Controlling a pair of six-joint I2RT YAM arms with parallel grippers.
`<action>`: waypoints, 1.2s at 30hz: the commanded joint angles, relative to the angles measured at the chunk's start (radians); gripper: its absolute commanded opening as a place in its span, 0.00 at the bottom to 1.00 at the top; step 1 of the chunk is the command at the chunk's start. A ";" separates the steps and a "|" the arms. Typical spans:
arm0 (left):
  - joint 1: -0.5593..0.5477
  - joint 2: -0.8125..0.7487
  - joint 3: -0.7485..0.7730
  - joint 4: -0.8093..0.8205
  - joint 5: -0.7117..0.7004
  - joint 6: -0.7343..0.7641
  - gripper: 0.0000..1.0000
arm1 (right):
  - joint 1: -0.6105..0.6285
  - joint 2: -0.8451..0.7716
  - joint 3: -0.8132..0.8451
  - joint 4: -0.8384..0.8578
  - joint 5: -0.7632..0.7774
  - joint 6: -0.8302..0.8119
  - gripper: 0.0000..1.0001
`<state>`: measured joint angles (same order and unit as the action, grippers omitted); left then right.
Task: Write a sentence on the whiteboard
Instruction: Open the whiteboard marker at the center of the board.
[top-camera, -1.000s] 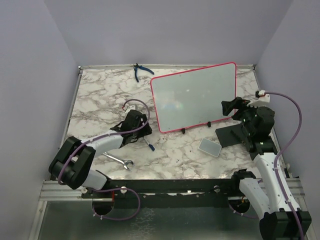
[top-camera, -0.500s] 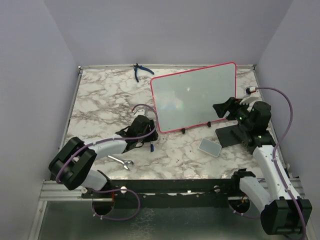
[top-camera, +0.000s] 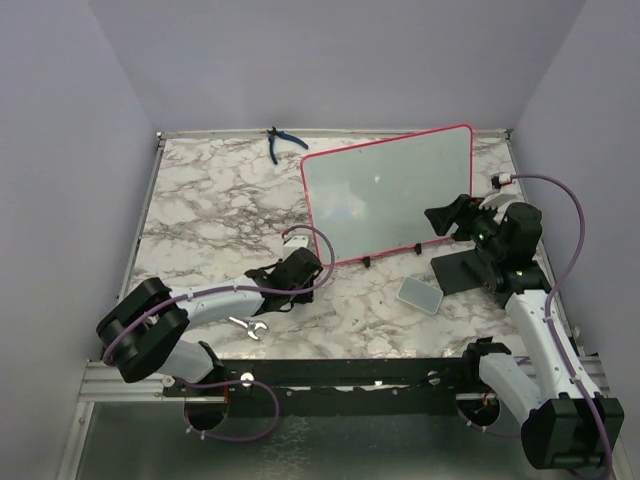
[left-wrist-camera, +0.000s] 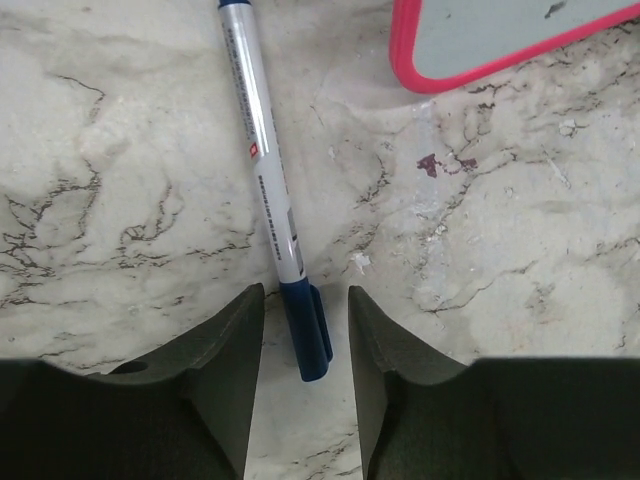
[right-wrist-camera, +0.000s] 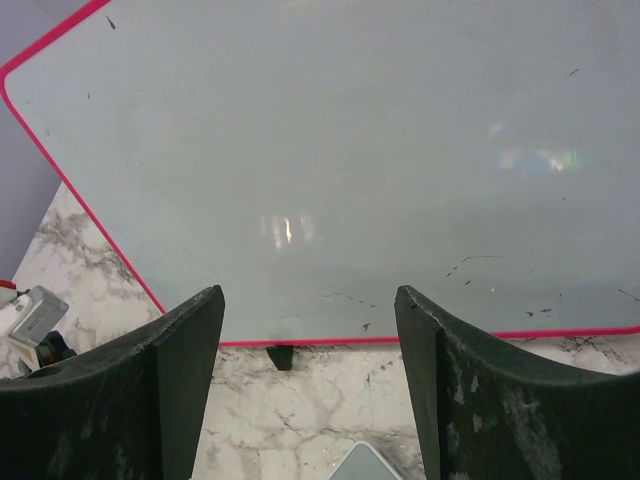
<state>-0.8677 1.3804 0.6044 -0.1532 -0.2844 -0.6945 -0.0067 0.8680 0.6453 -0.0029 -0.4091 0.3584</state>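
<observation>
The whiteboard (top-camera: 390, 195) stands tilted at the back right, glossy white with a red-pink frame. No sentence shows on it, only faint dark specks (right-wrist-camera: 460, 265). A marker (left-wrist-camera: 265, 160) with a white barrel and a blue cap (left-wrist-camera: 305, 330) lies on the marble just left of the board's corner (left-wrist-camera: 500, 30). My left gripper (left-wrist-camera: 305, 292) is low over it, open, its jaws straddling the cap end with a narrow gap on each side. In the top view the left gripper (top-camera: 300, 268) hides the marker. My right gripper (right-wrist-camera: 308, 295) hangs open and empty, facing the whiteboard (right-wrist-camera: 330, 150) near its lower right edge (top-camera: 440, 218).
A small grey pad (top-camera: 420, 295) lies in front of the board, beside a black plate (top-camera: 462, 270) under the right arm. A wrench (top-camera: 245, 325) lies near the left arm. Blue pliers (top-camera: 283, 142) lie at the back edge. Two black feet prop the board.
My left gripper slid right along the table to the marker's cap end and its jaws narrowed. The right gripper swung toward the board, narrowed a little, then held still.
</observation>
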 joint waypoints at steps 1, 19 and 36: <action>-0.043 0.059 0.048 -0.089 -0.053 -0.023 0.39 | -0.001 -0.001 0.009 -0.034 -0.012 0.003 0.73; -0.114 0.081 0.070 -0.207 -0.117 -0.036 0.14 | -0.001 0.025 0.012 -0.031 -0.022 0.000 0.73; -0.117 -0.289 -0.051 -0.217 -0.170 -0.012 0.00 | 0.156 0.173 0.041 0.035 -0.242 0.134 0.76</action>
<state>-0.9775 1.2137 0.5949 -0.3542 -0.4122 -0.7162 0.0589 0.9993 0.6575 -0.0410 -0.5831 0.4194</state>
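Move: The marker's blue cap lies between the left gripper's open fingertips, about 1 cm behind and 1 cm below the hand point, the marker's body running forward from it. The whiteboard's near left corner is about 8 cm ahead of the hand and 5 cm to its right; the wrench's middle is some 16 cm to its left and 4 cm nearer the base. From the right gripper the cap is roughly 30 cm left, 10 cm back and 22 cm below. Ease the left gripper back about 1.5 cm, and slightly right, to centre on the cap, and close the fingers so they pinch the marker by its cap; then lift nearly 3 cm while drifting left and a little back. Late on, swing the still-open right gripper some 5 cm left and 3 cm down towards the marker, tipping its fingers down and turning it counter-clockwise. ##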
